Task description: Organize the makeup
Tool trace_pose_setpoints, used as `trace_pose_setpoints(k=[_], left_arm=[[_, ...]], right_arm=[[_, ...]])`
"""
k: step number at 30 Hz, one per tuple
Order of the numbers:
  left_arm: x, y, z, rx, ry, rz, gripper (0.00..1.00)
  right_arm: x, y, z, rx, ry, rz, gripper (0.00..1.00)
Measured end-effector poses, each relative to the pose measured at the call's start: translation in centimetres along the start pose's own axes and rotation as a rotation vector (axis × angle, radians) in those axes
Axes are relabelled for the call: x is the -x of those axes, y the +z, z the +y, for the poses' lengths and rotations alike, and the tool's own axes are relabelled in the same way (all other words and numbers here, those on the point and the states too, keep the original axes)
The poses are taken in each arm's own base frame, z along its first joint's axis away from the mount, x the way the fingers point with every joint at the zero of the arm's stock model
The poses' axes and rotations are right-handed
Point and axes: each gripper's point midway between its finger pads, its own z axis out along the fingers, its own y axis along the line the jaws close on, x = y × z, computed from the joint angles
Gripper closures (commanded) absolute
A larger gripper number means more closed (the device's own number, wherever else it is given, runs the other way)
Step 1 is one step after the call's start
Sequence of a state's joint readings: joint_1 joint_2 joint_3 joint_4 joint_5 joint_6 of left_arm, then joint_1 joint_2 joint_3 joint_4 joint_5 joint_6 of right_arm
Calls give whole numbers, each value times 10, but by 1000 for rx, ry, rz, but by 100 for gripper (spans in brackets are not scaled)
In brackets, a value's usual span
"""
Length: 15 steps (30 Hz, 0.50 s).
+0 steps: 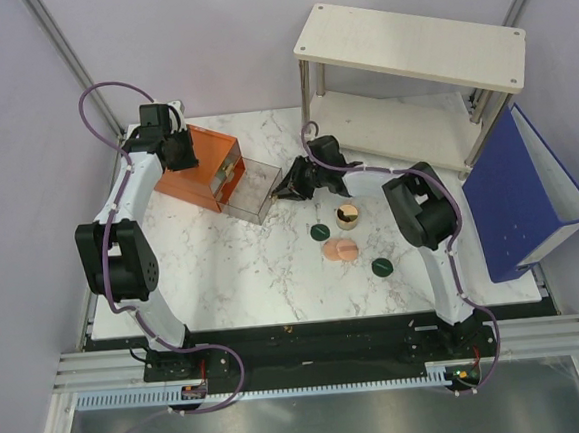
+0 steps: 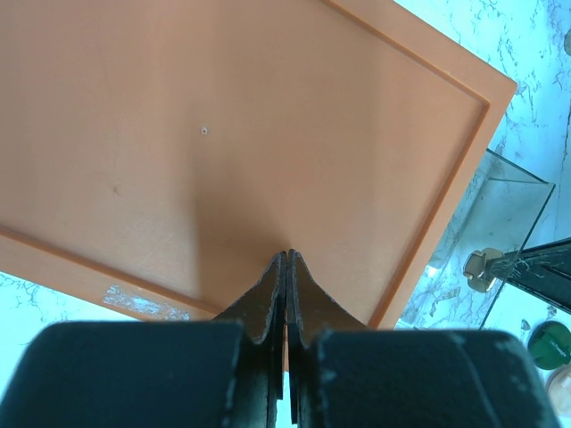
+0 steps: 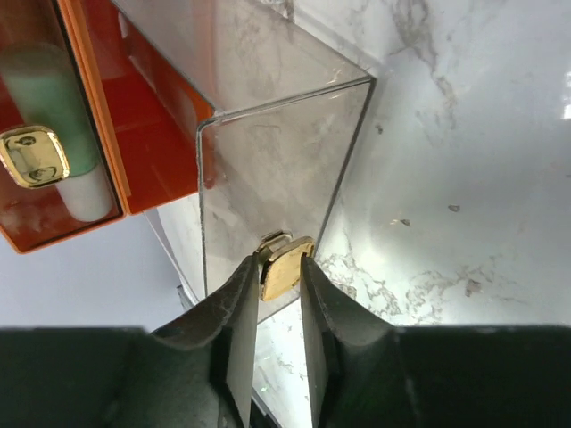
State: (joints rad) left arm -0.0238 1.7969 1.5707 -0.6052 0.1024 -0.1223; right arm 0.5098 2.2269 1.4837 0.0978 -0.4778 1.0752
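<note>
The orange box [image 1: 194, 171] stands at the back left with its clear drawer [image 1: 250, 190] pulled out. My left gripper [image 1: 176, 151] is shut and empty, its tips pressed on the box's top [image 2: 268, 134]. My right gripper [image 1: 289, 186] is slightly open at the drawer's gold knob [image 3: 287, 267]. A tan-gold jar [image 1: 348, 215], two dark green discs [image 1: 319, 232] [image 1: 382, 266] and a peach-pink compact [image 1: 339, 250] lie on the marble. A mint-green tube [image 3: 49, 98] lies in the box's other drawer. The brown-pink stick is out of view.
A white two-tier shelf [image 1: 411, 41] stands at the back right. A blue binder [image 1: 518, 193] lies open at the right edge. A second gold knob [image 3: 34, 156] sits on the other drawer's front.
</note>
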Motion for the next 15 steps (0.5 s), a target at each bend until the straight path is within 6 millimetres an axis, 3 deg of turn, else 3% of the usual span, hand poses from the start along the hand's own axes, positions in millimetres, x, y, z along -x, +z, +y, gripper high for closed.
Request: trace_pose_setpoints(k=[8, 15], left_arm=[[-1, -2, 0, 3, 0, 10, 98], [-2, -2, 1, 5, 0, 13, 98]], right_arm=[[20, -23, -1, -145, -139, -22, 42], [44, -88, 21, -328, -402, -103, 35]])
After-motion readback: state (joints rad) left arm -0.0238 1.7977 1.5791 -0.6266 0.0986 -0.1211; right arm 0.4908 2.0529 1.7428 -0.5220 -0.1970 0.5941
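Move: At the right fingertips sits the gold knob of the opened lower drawer. The nearest loose makeup, the green disc, lies about 11 cm to that hand's right, 9 cm back and 4 cm lower; the cream disc is 18 cm right and 5 cm back, the pink discs 16 cm right and 14 cm back, equally low. From the left hand the green disc is roughly 31 cm right, 19 cm back and 13 cm down. Letting go of the drawer's knob, the right hand opens its fingers plainly wider and draws off to the right about 7 cm, first level, then climbing just as far, while the fingers tip some 30 degrees more steeply down. The left hand stays with its shut fingertips on the orange box top. ##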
